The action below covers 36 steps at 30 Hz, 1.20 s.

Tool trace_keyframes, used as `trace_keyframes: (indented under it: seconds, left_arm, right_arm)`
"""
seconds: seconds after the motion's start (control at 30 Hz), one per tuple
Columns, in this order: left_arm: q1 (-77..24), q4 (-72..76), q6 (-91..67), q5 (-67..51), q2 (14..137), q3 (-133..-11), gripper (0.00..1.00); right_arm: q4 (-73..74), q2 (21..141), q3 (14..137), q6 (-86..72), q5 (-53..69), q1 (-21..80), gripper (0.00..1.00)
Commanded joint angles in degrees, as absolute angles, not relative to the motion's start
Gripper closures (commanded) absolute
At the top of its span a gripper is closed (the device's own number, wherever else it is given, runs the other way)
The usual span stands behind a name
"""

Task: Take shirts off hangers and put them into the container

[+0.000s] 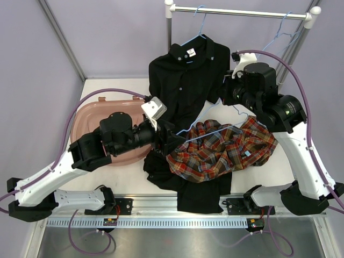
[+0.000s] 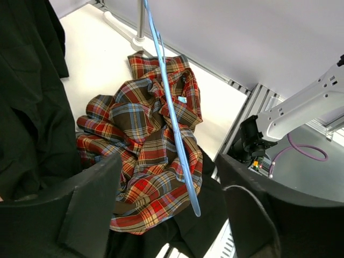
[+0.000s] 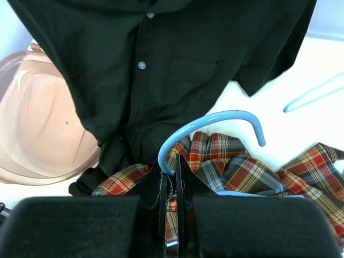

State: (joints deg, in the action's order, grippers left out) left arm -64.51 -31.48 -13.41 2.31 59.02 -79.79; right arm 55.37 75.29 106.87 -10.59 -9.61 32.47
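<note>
The plaid shirt (image 1: 223,149) lies crumpled on the table, partly over a black shirt (image 1: 198,189) at the near edge. A light-blue hanger (image 2: 173,126) is held bare above the plaid cloth. My right gripper (image 3: 171,162) is shut on the neck below its hook (image 3: 215,119). My left gripper (image 2: 172,215) is open, and the hanger's lower end hangs free between its fingers (image 2: 91,204). Another black shirt (image 1: 188,80) hangs from a blue hanger (image 1: 198,29) on the rail. The pinkish container (image 1: 97,115) sits at the left, behind my left arm.
The white-and-metal rail (image 1: 242,12) spans the back, with a bare blue hanger (image 1: 280,33) hooked near its right end. Part of a blue hanger (image 3: 312,95) shows over the white table right of the hanging shirt. Purple cables loop from both arms.
</note>
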Motion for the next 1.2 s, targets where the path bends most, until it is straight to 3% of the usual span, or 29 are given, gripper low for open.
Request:
trace_keyframes:
  seconds: [0.0,0.03,0.1,0.13,0.2,0.33,0.4,0.43,0.5,0.53,0.57,0.63,0.83,0.93,1.07,1.17]
  left_arm:
    - [-64.5,-28.8,-13.3,0.4,59.9,-81.1,0.31]
    - [-64.5,-28.8,-13.4,0.4,60.2,-81.3,0.46]
    - [-64.5,-29.2,-13.4,0.4,61.3,-82.3,0.64]
    - [-64.5,-29.7,-13.4,0.4,61.8,-82.8,0.84]
    - [-64.5,-30.6,-13.5,1.1,63.1,-84.4,1.00]
    - [-64.6,-34.4,-14.1,5.2,64.8,-88.3,1.00]
    - [-65.0,-39.6,-14.2,10.2,66.0,-90.8,1.00]
    - [-65.0,-40.9,-14.1,11.2,66.3,-92.6,1.00]
    - [-65.0,-43.8,-13.8,13.8,66.4,-93.7,1.00]
    - [-65.0,-44.5,-13.6,14.4,66.6,-94.6,1.00]
    - [-65.0,-45.3,-13.4,14.8,66.7,-95.2,1.00]
    - [-65.0,-47.1,-12.7,16.2,67.5,-96.4,1.00]
    - [-65.0,-41.7,-8.8,21.0,68.5,-96.5,1.00]
    - [-65.0,-30.8,-3.7,23.3,67.9,-90.9,1.00]
    - [-64.3,-24.5,-0.4,29.0,72.6,-92.6,1.00]
    - [-62.5,-19.6,2.3,26.7,76.5,-94.4,1.00]
  right_arm:
    - [54.8,75.1,110.4,-9.8,-11.2,33.6,1.00]
    - [55.0,75.1,110.7,-9.8,-11.2,33.7,1.00]
    - [55.5,75.1,111.4,-9.8,-11.2,34.0,1.00]
    - [55.8,75.1,112.1,-9.8,-11.2,34.3,1.00]
    - [56.2,75.2,113.0,-9.8,-10.6,34.5,1.00]
    - [58.5,75.8,115.7,-10.1,-9.9,35.2,0.99]
    - [59.2,75.3,116.3,-10.6,-11.0,35.1,0.71]
    - [59.3,74.4,116.5,-10.9,-11.5,35.1,0.47]
    - [59.1,73.1,116.4,-11.2,-12.8,35.2,0.31]
    - [59.1,71.6,116.7,-11.5,-13.4,35.2,0.13]
    - [59.1,70.8,116.9,-11.8,-14.0,35.2,0.07]
    - [59.2,68.1,117.5,-12.0,-15.3,35.1,0.01]
    - [61.2,59.9,121.3,-14.3,-18.3,35.2,0.01]
    - [62.9,56.2,123.1,-15.3,-17.8,35.2,0.01]
    - [66.4,53.4,124.6,-15.3,-16.3,35.2,0.01]
    - [66.0,49.6,121.4,-15.7,-14.9,35.1,0.01]
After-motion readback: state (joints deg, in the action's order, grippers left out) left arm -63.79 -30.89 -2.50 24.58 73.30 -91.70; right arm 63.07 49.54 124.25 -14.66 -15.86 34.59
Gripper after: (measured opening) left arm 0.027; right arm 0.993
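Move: The empty hanger's near corner sits in the left hand's open fingers, about 1 cm ahead, 1 cm right and 1 cm below its point. From the right hand, still gripping the hanger near the hook, that corner is some 15 cm back, 14 left and 8 lower. From the left hand, the plaid shirt lies 9 ahead, 18 right, 32 below; the hanging black shirt 28 ahead, 1 right, 5 below; the container 19 ahead, 31 left, 32 below. Easing a centimetre or so right and down, the left hand shuts on the hanger's corner, then carries it about 9 cm forward towards the hanging black shirt, turning some 20 degrees counter-clockwise. The right hand first lifts about 3 cm, opens wide to let go near the hook, and speeds away back, up and right, nearly 20 cm back in all, tilting its fingers upward. ##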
